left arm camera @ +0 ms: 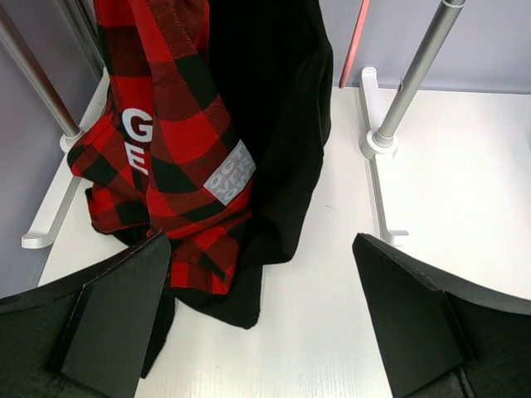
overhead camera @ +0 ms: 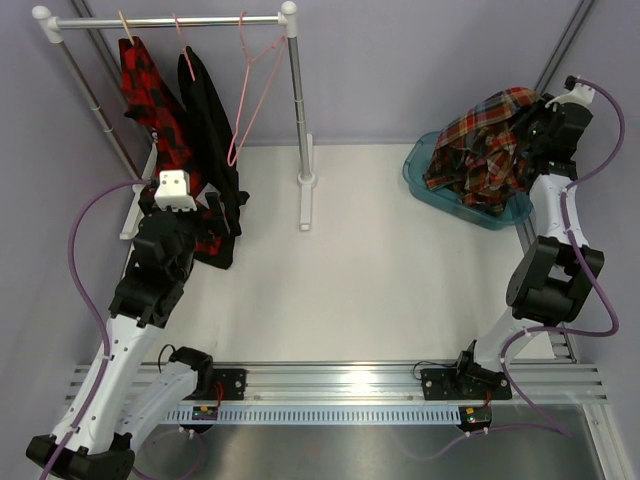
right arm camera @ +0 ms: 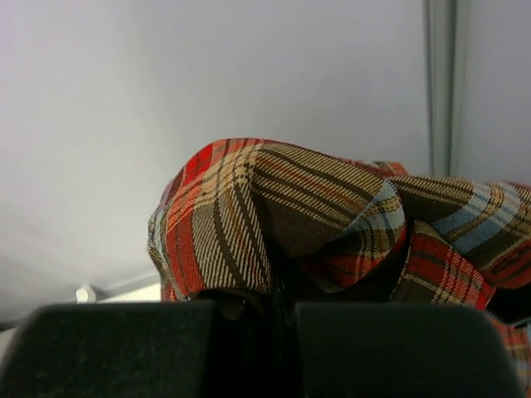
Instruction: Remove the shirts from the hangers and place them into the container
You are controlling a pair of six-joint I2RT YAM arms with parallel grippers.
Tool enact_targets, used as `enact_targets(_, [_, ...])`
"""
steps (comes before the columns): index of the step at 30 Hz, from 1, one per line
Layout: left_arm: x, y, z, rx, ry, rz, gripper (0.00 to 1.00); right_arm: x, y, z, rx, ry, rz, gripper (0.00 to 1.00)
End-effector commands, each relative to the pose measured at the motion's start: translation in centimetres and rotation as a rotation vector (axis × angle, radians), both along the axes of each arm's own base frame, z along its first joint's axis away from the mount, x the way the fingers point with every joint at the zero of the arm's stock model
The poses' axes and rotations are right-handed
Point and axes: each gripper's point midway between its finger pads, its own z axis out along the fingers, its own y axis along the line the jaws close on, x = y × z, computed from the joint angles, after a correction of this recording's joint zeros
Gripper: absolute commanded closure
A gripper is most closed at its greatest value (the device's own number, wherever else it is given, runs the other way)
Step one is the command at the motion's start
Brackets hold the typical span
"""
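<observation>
On the white rail hang a red-and-black check shirt [overhead camera: 150, 95] with white letters [left arm camera: 137, 141] and a black shirt [overhead camera: 210, 115] [left arm camera: 274, 99], the check one on a beige hanger, the black one on a pink hanger. An empty pink hanger [overhead camera: 250, 90] hangs to their right. My left gripper [overhead camera: 192, 203] [left arm camera: 261, 323] stands open just in front of their lower hems, holding nothing. A tartan shirt [overhead camera: 480, 140] [right arm camera: 274, 215] is bunched over the teal container [overhead camera: 495, 215]. My right gripper [overhead camera: 530, 135] [right arm camera: 280, 308] is shut on a fold of it, lifted above the tub.
The white rail [overhead camera: 170, 20] spans two posts; its right post [overhead camera: 295, 100] [left arm camera: 411, 79] stands on a flat foot [overhead camera: 305, 205] mid-table. A grey pole [left arm camera: 37, 83] rises at the left. Purple cables loop beside both arms.
</observation>
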Motion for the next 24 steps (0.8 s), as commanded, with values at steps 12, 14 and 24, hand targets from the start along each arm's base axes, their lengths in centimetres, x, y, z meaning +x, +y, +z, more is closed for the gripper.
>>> enact_targets(12, [0.1,-0.1,2.0,-0.043,-0.082,-0.007,0.01,-2.3,0.1,-8.7,0.09,0.171,-0.108,1.0])
enact_targets(14, [0.1,-0.2,1.8,-0.042,-0.077,-0.007,0.01,-1.9,-0.2,-10.9,0.112,0.243,-0.12,1.0])
enact_targets(24, [0.2,0.0,1.8,-0.035,-0.075,0.003,0.01,-1.5,-1.8,-20.5,0.186,0.641,-0.255,1.0])
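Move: The plaid shirt is already pinched in the right hand, its bulk hanging some 7 cm to the left, level fore and aft, about 15 cm below. The container it is going into has its middle about 7 cm to that hand's left, roughly level fore and aft, and some 29 cm below. From the waiting left hand, the container is roughly 26 cm ahead, 68 cm to the right and 25 cm lower. Still pinching the plaid shirt in shut fingers, the right hand lowers it towards the container by some 17 cm, easing up about halfway before sinking on faster. The wrist tips down by roughly 25 degrees and swings slightly clockwise; the grip isn't loosened. ##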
